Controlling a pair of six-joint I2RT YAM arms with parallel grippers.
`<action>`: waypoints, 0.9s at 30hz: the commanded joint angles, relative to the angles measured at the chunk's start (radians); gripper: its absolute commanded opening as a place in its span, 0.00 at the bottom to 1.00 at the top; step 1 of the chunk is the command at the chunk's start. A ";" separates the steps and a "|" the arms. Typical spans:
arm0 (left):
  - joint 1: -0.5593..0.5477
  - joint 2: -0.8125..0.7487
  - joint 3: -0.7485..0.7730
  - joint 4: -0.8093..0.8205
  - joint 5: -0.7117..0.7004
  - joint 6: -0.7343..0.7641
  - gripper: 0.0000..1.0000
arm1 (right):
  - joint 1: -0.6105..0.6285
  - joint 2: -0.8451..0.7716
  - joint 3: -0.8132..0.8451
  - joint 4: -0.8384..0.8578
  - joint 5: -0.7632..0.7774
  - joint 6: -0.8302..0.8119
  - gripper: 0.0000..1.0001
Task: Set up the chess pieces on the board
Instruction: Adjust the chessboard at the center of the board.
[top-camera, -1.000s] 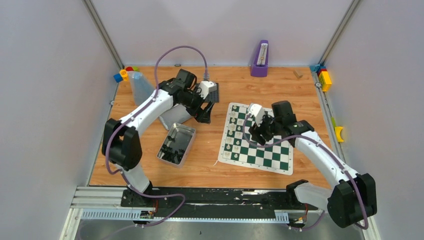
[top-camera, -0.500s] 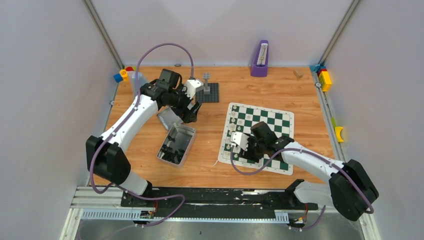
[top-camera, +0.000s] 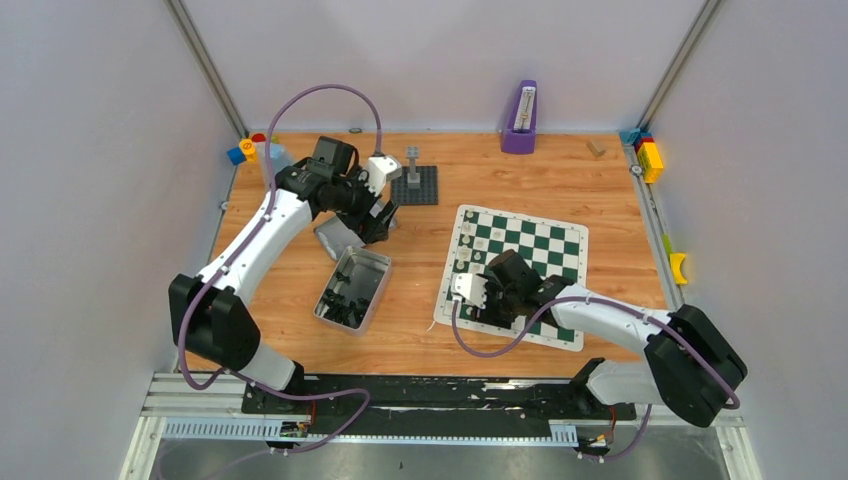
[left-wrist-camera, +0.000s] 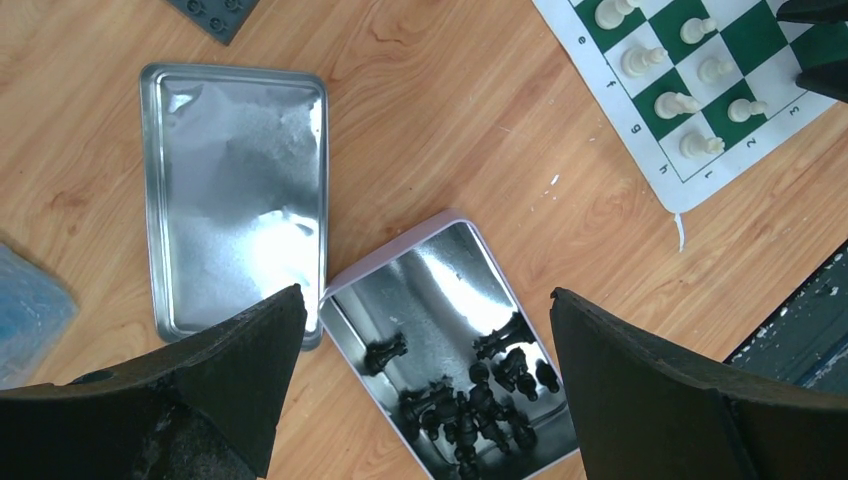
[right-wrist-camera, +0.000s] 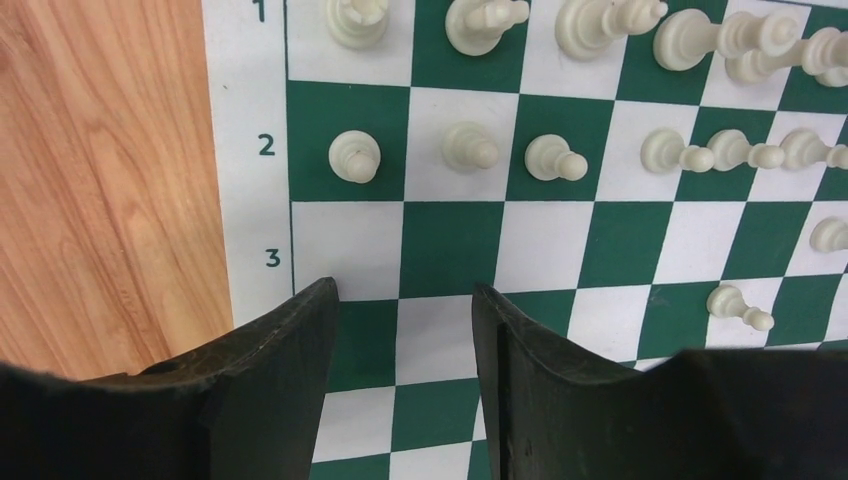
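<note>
The board (top-camera: 545, 240) lies right of centre, with cream chess pieces (top-camera: 462, 262) standing along its left edge. In the right wrist view these cream pieces (right-wrist-camera: 560, 160) fill rows 1 and 2 of the board (right-wrist-camera: 450, 235), and two pawns stand further in. My right gripper (right-wrist-camera: 405, 288) hovers low over the board's near-left part (top-camera: 483, 298), jaws apart and empty. Black pieces (left-wrist-camera: 480, 395) lie heaped in the open silver tin (left-wrist-camera: 400, 290). My left gripper (left-wrist-camera: 425, 292) hangs wide open above the tin and its lid (left-wrist-camera: 235, 195), holding nothing.
The tin (top-camera: 380, 262) and its lid (top-camera: 335, 240) sit left of the board. A grey brick tower on a dark baseplate (top-camera: 414, 183) stands behind them. There is a purple object (top-camera: 520, 118) at the back wall, coloured bricks at the back left (top-camera: 245, 150) and back right (top-camera: 650, 158), and a clear bag (top-camera: 280, 170).
My right gripper swung from the board's far middle down to its near-left part, jaws narrowing slightly. My left gripper drew back from the baseplate to above the lid and tin.
</note>
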 joint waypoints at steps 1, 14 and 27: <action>0.015 -0.053 0.017 -0.014 -0.003 0.022 1.00 | 0.028 0.028 0.004 0.031 0.002 0.027 0.53; 0.037 -0.083 0.022 -0.015 -0.057 0.001 1.00 | 0.059 0.184 0.175 -0.020 -0.015 0.192 0.53; 0.053 -0.161 0.028 -0.026 -0.131 -0.027 1.00 | 0.072 0.397 0.380 -0.035 0.063 0.399 0.54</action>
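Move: My right fingertips already rest on the chessboard near its close edge, between its third and fourth ranks; the board's middle lies about 10 cm ahead and 5 cm to the right. The nearest white pawn is some 5 cm left and 1 cm back, and the tray of black pieces about 36 cm left and 6 cm ahead. From my left hand, the board's middle is roughly 38 cm right, 2 cm back and 18 cm below. Keeping my half-open right fingertips pressed down on the board, I drag it left across the table, gathering speed and bending forward later, about 6 cm left and 2.5 forward, towards the tray of black pieces. Meanwhile I turn that wrist some 10 degrees clockwise and tilt it. My open, empty left hand backs away about 4 cm left and 3 up. ##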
